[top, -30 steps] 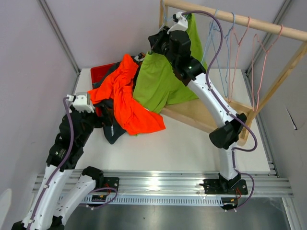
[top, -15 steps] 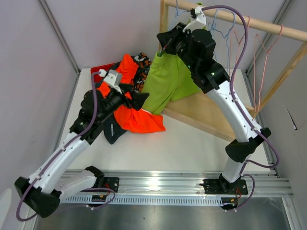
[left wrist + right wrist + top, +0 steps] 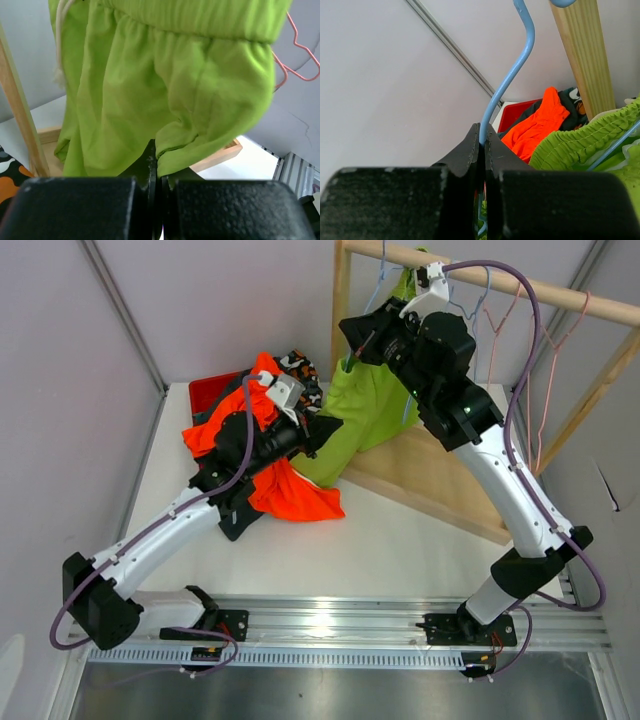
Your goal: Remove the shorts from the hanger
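Lime green shorts (image 3: 372, 400) hang by the waistband on a blue hanger (image 3: 379, 276) just under the wooden rod. My right gripper (image 3: 350, 332) is shut on the blue hanger's side arm, the wire pinched between the fingertips of the right gripper (image 3: 481, 132). My left gripper (image 3: 327, 428) reaches across the pile and is shut on the side of the lime green shorts (image 3: 175, 85); in the left wrist view a fold of fabric is pinched at the tips of the left gripper (image 3: 159, 155). The waistband (image 3: 585, 142) shows at the right in the right wrist view.
A pile lies at the back left: bright orange shorts (image 3: 290, 492), camouflage shorts (image 3: 300, 368) and dark navy shorts (image 3: 232, 522), over a red bin (image 3: 213, 392). The wooden rack has a rod (image 3: 520, 285), a post (image 3: 342, 300) and a base (image 3: 430, 480). Bare pink hangers (image 3: 540, 350) hang on the right.
My left arm swung from the far left over the pile to the lime green shorts and shut on the side. The right arm lifted the hanger higher toward the rod.
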Motion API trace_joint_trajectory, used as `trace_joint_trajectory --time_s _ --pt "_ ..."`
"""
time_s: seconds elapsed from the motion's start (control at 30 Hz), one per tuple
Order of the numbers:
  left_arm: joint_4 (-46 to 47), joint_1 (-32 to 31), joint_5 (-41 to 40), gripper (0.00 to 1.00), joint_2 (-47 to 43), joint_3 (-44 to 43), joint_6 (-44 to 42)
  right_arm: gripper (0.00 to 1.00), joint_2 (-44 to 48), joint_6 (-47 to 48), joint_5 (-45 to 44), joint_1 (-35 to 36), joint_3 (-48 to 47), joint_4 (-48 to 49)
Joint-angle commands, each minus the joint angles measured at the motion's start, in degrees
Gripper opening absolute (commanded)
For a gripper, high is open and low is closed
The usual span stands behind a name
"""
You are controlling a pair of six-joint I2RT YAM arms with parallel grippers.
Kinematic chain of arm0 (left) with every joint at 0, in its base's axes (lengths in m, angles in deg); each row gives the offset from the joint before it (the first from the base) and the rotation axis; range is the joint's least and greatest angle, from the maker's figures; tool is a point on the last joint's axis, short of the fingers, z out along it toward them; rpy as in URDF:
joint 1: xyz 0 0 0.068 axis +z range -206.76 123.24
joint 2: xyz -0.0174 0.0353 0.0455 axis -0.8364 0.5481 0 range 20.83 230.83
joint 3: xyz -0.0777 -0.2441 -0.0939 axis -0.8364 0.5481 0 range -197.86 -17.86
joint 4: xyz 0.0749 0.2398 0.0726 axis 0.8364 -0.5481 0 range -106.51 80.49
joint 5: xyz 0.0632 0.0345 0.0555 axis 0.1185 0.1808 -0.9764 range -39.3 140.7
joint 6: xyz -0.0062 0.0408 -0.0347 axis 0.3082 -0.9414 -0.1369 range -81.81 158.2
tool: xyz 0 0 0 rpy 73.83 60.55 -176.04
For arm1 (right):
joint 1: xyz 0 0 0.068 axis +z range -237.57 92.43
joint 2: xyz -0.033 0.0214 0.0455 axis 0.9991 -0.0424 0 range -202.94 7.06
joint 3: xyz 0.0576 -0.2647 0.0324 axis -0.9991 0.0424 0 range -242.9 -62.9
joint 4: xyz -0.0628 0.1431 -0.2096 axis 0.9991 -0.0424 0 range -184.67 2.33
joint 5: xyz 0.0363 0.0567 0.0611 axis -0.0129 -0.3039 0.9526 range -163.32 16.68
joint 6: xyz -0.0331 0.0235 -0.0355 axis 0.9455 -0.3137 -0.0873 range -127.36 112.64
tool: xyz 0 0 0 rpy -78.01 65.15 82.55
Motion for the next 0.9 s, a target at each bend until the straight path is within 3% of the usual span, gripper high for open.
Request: trace_joint_trajectory --time_s 0.0,0.07,0.23,0.33,0.47,0.57,0.67,0.87 --pt "0.38 -3.45 -5.24 0.0 -4.64 -1.47 -1.89 0.0 4.03 2.18 -0.2 -0.25 -1.34 10.05" --pt "-1.56 -5.21 -7.61 0.0 -7.82 1.16 -2.15 0.0 3.85 2.09 -0.29 -0.42 -1.34 9.96" --pt "-3.59 -19.17 -17.62 0.0 -23.28 15.36 -2.25 0.0 4.11 1.56 0.06 -0.95 -1.61 10.4" --pt "-3.77 -27.79 -24.66 0.0 -28.47 24.09 -1.02 0.0 4.55 1.39 0.06 -1.13 -1.87 10.66" --pt "-2.9 -32.37 -28.54 0.0 -28.84 29.99 1.27 0.0 4.82 0.6 0.15 -1.22 -2.66 9.96" --pt "-0.79 -32.38 -29.68 0.0 -25.43 29.74 0.66 0.0 5.43 -1.41 0.67 -1.22 -2.66 9.35" --pt "0.44 -32.38 -37.04 0.0 -19.29 25.53 -0.74 0.0 6.83 -5.63 1.46 -1.22 -1.26 6.8" --pt "5.62 -30.02 -51.82 0.0 -6.44 9.0 -8.21 0.0 16.93 -27.32 6.38 -1.04 17.0 12.06"
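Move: The left hand already pinches the green shorts. The blue hanger's body is roughly 6 cm ahead, 6 cm right and 8 cm above it; the red bin lies about 15 cm ahead, 21 cm left and 34 cm below, with the orange shorts heaped some 8 cm ahead and 16 cm left of this hand at much the same depth. From the right hand, shut on the hanger, the green shorts' middle is about 2 cm ahead, 5 cm right and 12 cm below. Keeping its pinch on the green shorts, the left hand yanks them back about 16 cm, away from the hanger, then dips some 10 cm and swings forward again by about 6 cm with a slight counter-clockwise turn. The right hand keeps the hanger gripped against the pull, first nearly still, then easing back about 5 cm while it rolls its left side up. ##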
